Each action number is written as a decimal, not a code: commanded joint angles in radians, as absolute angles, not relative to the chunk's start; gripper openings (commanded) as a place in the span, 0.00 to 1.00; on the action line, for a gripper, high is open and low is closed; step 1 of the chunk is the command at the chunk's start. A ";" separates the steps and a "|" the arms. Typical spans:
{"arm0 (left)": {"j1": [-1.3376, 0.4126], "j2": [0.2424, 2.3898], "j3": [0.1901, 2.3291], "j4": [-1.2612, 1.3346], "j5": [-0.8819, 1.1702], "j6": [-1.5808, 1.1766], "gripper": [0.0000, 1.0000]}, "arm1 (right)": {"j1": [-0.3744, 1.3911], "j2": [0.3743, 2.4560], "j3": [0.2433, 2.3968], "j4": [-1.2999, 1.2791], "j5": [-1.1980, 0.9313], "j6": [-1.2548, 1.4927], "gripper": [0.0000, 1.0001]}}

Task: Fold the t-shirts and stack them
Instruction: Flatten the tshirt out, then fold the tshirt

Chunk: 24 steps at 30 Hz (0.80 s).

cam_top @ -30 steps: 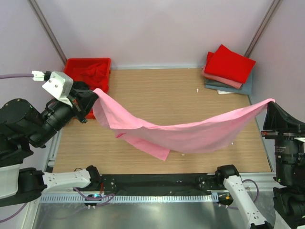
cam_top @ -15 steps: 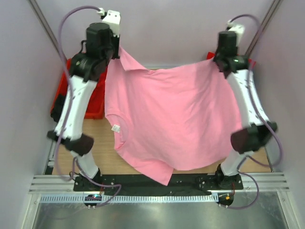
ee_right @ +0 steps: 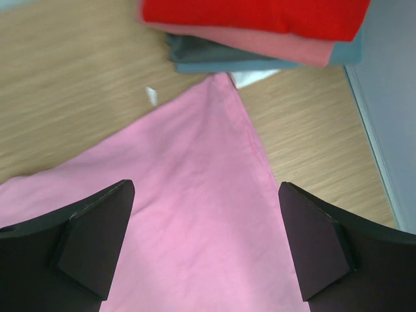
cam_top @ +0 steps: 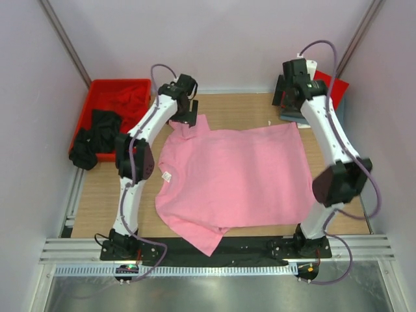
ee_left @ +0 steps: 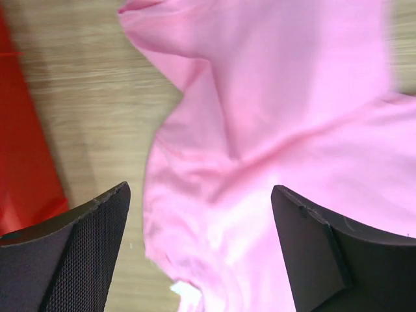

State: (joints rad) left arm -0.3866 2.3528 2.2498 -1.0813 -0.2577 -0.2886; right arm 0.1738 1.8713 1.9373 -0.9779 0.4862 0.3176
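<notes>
The light pink t-shirt (cam_top: 234, 175) lies spread flat on the wooden table, its near corner over the front edge. My left gripper (cam_top: 188, 117) hovers open and empty above its far left sleeve; in the left wrist view the shirt (ee_left: 279, 130) lies below the open gripper (ee_left: 200, 192). My right gripper (cam_top: 290, 104) hovers open and empty above the shirt's far right corner (ee_right: 195, 214), as the right wrist view shows between the spread fingers of the gripper (ee_right: 207, 187). A folded stack sits at the far right: bright red shirt (ee_right: 260, 13), salmon (ee_right: 279, 45), grey-blue (ee_right: 227, 65).
A red plastic tray (cam_top: 97, 88) at the far left holds a crumpled red shirt (cam_top: 130, 97); a black shirt (cam_top: 94, 133) spills over its near edge. The folded stack (cam_top: 328, 88) sits just behind the right gripper. Small white scraps (ee_right: 151, 95) lie on the table.
Both arms lowered the pink shirt from hanging high at the back down onto the table. Both grippers have let it go and stand open above its far corners.
</notes>
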 commanded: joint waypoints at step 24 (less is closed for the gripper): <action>-0.497 1.676 1.235 -0.469 -0.175 -0.578 0.88 | 0.334 1.856 1.439 -0.607 0.202 0.350 1.00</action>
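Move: The pink t-shirt lies spread with its middle about 22 cm back from the left gripper, 18 cm to its right and 7 cm below; its white neck label is some 21 cm back and 6 cm left, and the red bin level with this gripper, 23 cm left. From the right gripper, the shirt's middle is roughly 18 cm back, 19 cm left and 21 cm down; the stack of folded shirts is about 12 cm ahead and 9 cm right. Arc both empty, wide-open grippers back over the t-shirt towards its middle. Lift the left about 20 cm while drawing back, then lower it beside the neckline, ending some 16 cm nearer the base. Raise the right slightly, swing it back and left off the stack's side, then sink well below its starting height, easing forward a little at the end as its fingers turn steeper down and twist about 15 degrees counter-clockwise. ##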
